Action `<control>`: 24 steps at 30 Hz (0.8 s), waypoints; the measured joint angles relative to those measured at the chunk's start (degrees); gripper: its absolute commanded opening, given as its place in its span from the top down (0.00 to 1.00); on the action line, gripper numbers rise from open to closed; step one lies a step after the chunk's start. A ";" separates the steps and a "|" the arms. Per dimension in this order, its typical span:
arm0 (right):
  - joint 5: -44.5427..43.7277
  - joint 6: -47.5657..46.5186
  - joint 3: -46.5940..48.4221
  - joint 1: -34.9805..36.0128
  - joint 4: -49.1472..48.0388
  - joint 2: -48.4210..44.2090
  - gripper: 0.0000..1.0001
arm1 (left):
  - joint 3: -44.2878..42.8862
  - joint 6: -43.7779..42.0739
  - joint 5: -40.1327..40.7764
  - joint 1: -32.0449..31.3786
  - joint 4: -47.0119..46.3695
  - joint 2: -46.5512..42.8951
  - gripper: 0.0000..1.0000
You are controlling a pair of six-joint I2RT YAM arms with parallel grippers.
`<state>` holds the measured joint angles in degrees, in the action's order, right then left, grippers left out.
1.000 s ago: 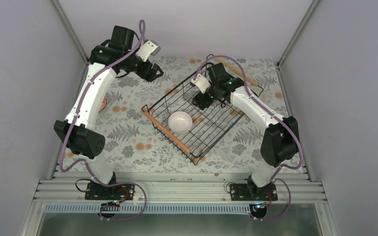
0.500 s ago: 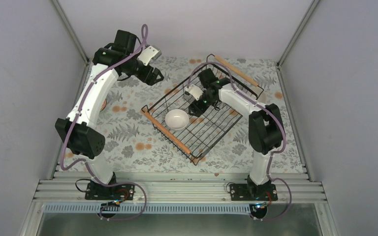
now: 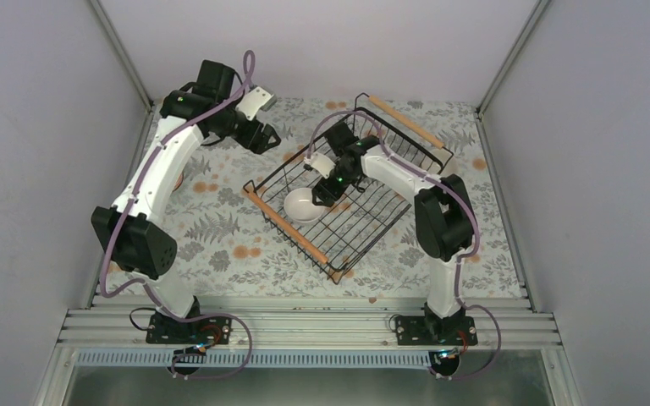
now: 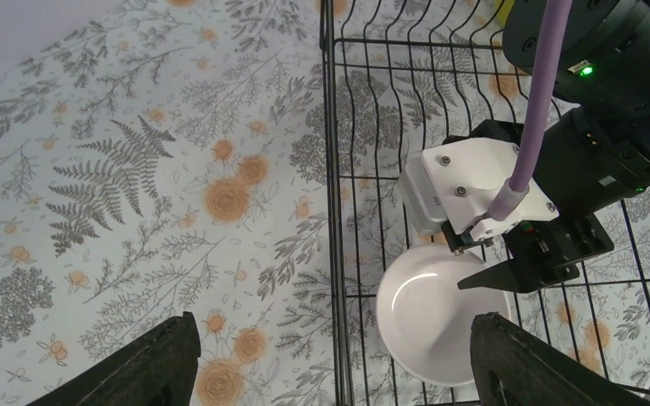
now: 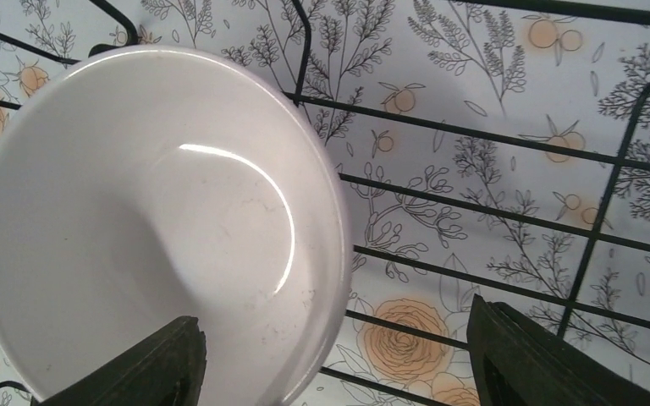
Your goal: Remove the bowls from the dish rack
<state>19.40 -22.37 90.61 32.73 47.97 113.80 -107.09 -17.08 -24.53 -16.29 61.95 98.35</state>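
One white bowl lies upright in the near-left part of the black wire dish rack. My right gripper is open and low at the bowl's right edge. In the right wrist view the bowl fills the left half, and the gripper straddles its rim, with one finger over the inside and one outside. My left gripper is open and empty, high above the table behind the rack. Its view looks down on the bowl and the rack's wall. No other bowls are in view.
The rack has a wooden handle on its near-left side and another at the far right. It stands on a floral cloth. A small red-orange object peeks out behind the left arm. Grey walls enclose the table.
My right gripper has moved left and down across the rack to the white bowl's rim. The bowl has shifted slightly left. The left gripper has shifted only a little.
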 measured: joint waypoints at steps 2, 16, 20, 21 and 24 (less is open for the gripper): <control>-0.07 0.07 -0.02 0.33 0.07 0.26 0.31 | 0.92 0.00 0.02 0.00 -0.26 -0.28 0.20; -1.14 1.36 -1.03 1.09 -0.87 3.80 0.66 | 2.03 0.00 0.02 0.00 -1.60 -0.48 0.20; -1.33 2.01 -0.28 1.36 -0.63 4.37 0.78 | 2.78 -0.02 0.04 0.00 -2.01 -0.81 0.20; -1.42 2.10 0.20 1.38 -0.59 4.46 0.81 | 2.89 0.00 0.04 0.00 -2.03 -0.92 0.20; -1.92 2.54 1.77 1.40 -0.55 4.37 0.89 | 2.91 -0.02 0.04 0.00 -2.16 -1.14 0.20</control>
<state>17.47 -19.84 92.38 34.13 47.42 118.17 -104.18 -17.10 -24.49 -16.29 59.79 97.21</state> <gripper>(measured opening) 0.174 0.802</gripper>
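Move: The white bowl sits in the rack with its middle about 5 cm to my right hand's left, 1 cm back and some 6 cm below, so the nearer rim is close by my open fingers. The rack's near wooden handle runs roughly 9 cm left and 6 cm back, about level with my hand. Its far handle is some 21 cm forward and 21 cm right. From my left hand, the bowl lies about 7 cm back, 8 cm right and 25 cm below. I sink my right hand about 3.5 cm onto the bowl's right-hand rim, one finger inside the bowl and the other outside, the wrist tilting only a few degrees. I close the wide-open fingers most of the way across the rim on the way down and go on closing as I turn back up by about 1 cm, easing forward and left. ##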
